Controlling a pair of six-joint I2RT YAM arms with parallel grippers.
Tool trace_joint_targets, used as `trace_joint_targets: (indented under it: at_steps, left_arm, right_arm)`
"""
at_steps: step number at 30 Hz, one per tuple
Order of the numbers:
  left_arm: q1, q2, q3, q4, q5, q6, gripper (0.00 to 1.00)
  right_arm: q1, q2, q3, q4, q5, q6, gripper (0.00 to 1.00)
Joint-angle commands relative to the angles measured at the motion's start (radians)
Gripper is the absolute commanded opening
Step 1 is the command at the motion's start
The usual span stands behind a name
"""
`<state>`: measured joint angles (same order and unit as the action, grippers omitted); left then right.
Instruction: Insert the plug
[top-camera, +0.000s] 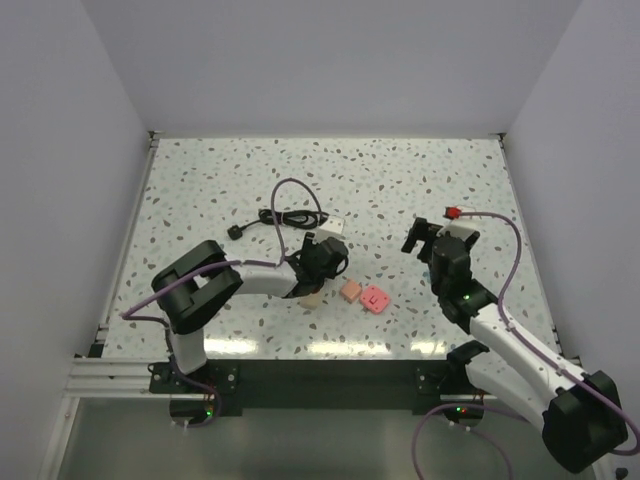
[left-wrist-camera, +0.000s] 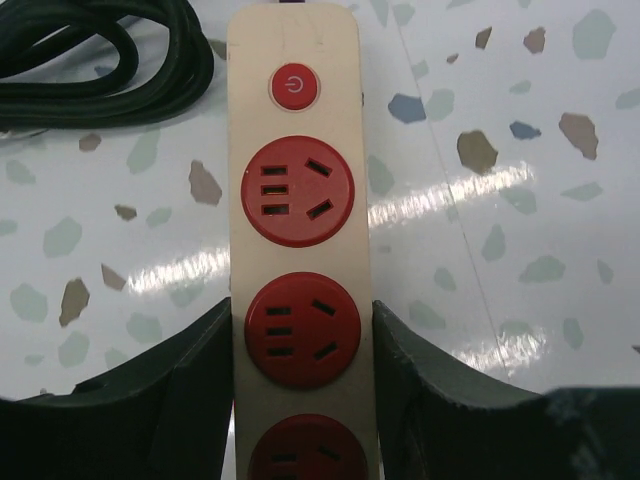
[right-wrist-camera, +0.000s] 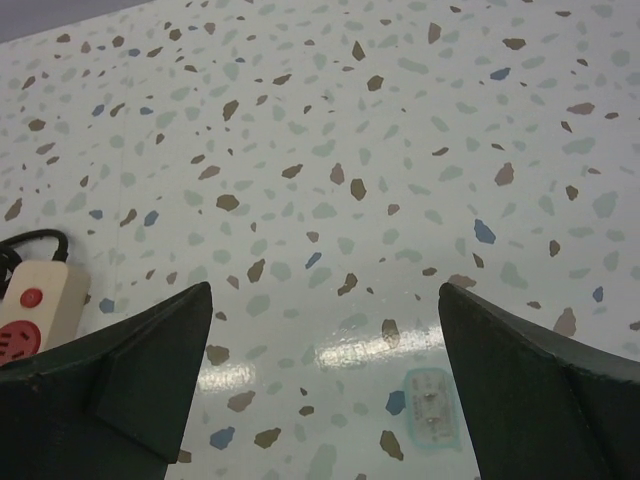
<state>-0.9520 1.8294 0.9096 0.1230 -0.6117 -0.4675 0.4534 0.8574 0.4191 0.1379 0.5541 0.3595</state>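
A cream power strip (left-wrist-camera: 295, 40) with red sockets lies on the speckled table, its red switch (left-wrist-camera: 295, 88) at the far end. My left gripper (left-wrist-camera: 303, 312) is shut on the strip, one finger pressed against each long side. In the top view the left gripper (top-camera: 322, 258) covers the strip (top-camera: 333, 227). The strip's black cable (top-camera: 290, 215) coils behind it and ends in a black plug (top-camera: 236, 232) lying loose on the table. My right gripper (top-camera: 418, 240) is open and empty above bare table (right-wrist-camera: 325, 295), to the right of the strip (right-wrist-camera: 35, 300).
Two small pink pieces (top-camera: 351, 291) (top-camera: 376, 298) lie just right of the strip's near end. A small clear sticker (right-wrist-camera: 430, 405) is on the table under the right gripper. White walls enclose the table on three sides.
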Motion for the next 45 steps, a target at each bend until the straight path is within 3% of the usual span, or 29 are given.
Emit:
trace_joint_targets:
  at_steps: [1,9,12,13,15,16,19,23,29,39,42,45]
  left_arm:
    - [0.087,0.063,0.066,0.131,0.092,0.156,0.0]
    - [0.208,0.174,0.241,0.142,0.246,0.205,0.03]
    - [0.245,0.173,0.246,0.152,0.306,0.187,0.22]
    - [0.248,0.168,0.242,0.164,0.314,0.185,0.43]
    - [0.251,0.151,0.233,0.175,0.322,0.187,0.62]
    - [0.251,0.145,0.23,0.181,0.342,0.187,0.77]
    - [0.251,0.114,0.207,0.196,0.368,0.179,0.92]
    - [0.251,0.051,0.152,0.227,0.4,0.178,0.99]
    - [0.251,-0.099,0.063,0.262,0.414,0.19,1.0]
    - [0.251,-0.298,-0.073,0.291,0.435,0.219,1.0]
    - [0.251,-0.343,-0.107,0.308,0.475,0.224,1.0]
    - [0.251,-0.389,-0.141,0.331,0.518,0.234,1.0]
  right_arm:
    - [0.002,0.0,0.064,-0.058,0.072,0.039,0.98]
    - [0.002,0.104,0.207,-0.348,0.165,0.13,0.98]
    - [0.001,0.156,0.267,-0.538,0.194,0.17,0.99]
    - [0.001,0.166,0.288,-0.569,0.198,0.18,0.99]
    - [0.001,0.186,0.305,-0.65,0.195,0.188,0.99]
    - [-0.001,0.19,0.311,-0.667,0.172,0.188,0.99]
    - [-0.031,0.216,0.3,-0.682,0.095,0.165,0.99]
    - [-0.097,0.284,0.282,-0.663,-0.055,0.138,0.98]
    - [-0.105,0.406,0.316,-0.629,-0.157,0.093,0.94]
    - [-0.12,0.5,0.349,-0.629,-0.233,0.064,0.74]
    - [-0.13,0.514,0.354,-0.626,-0.253,0.053,0.61]
    - [-0.131,0.537,0.371,-0.624,-0.249,0.039,0.39]
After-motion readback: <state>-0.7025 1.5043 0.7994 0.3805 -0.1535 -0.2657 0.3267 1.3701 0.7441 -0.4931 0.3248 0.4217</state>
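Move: The left hand already grips the power strip, whose middle lies about 3 cm back; its cable coil is some 10 cm ahead and 6 left, the pink block 11 back and 7 right. The right hand, open, has the teal plug roughly 4 cm back, 1 right and 13 below; the pink square lies about 11 cm left of that plug and 8 nearer the base. The left slides the strip forward 10 cm, releases and rises; the right sinks 12 cm, pinching the plug. ##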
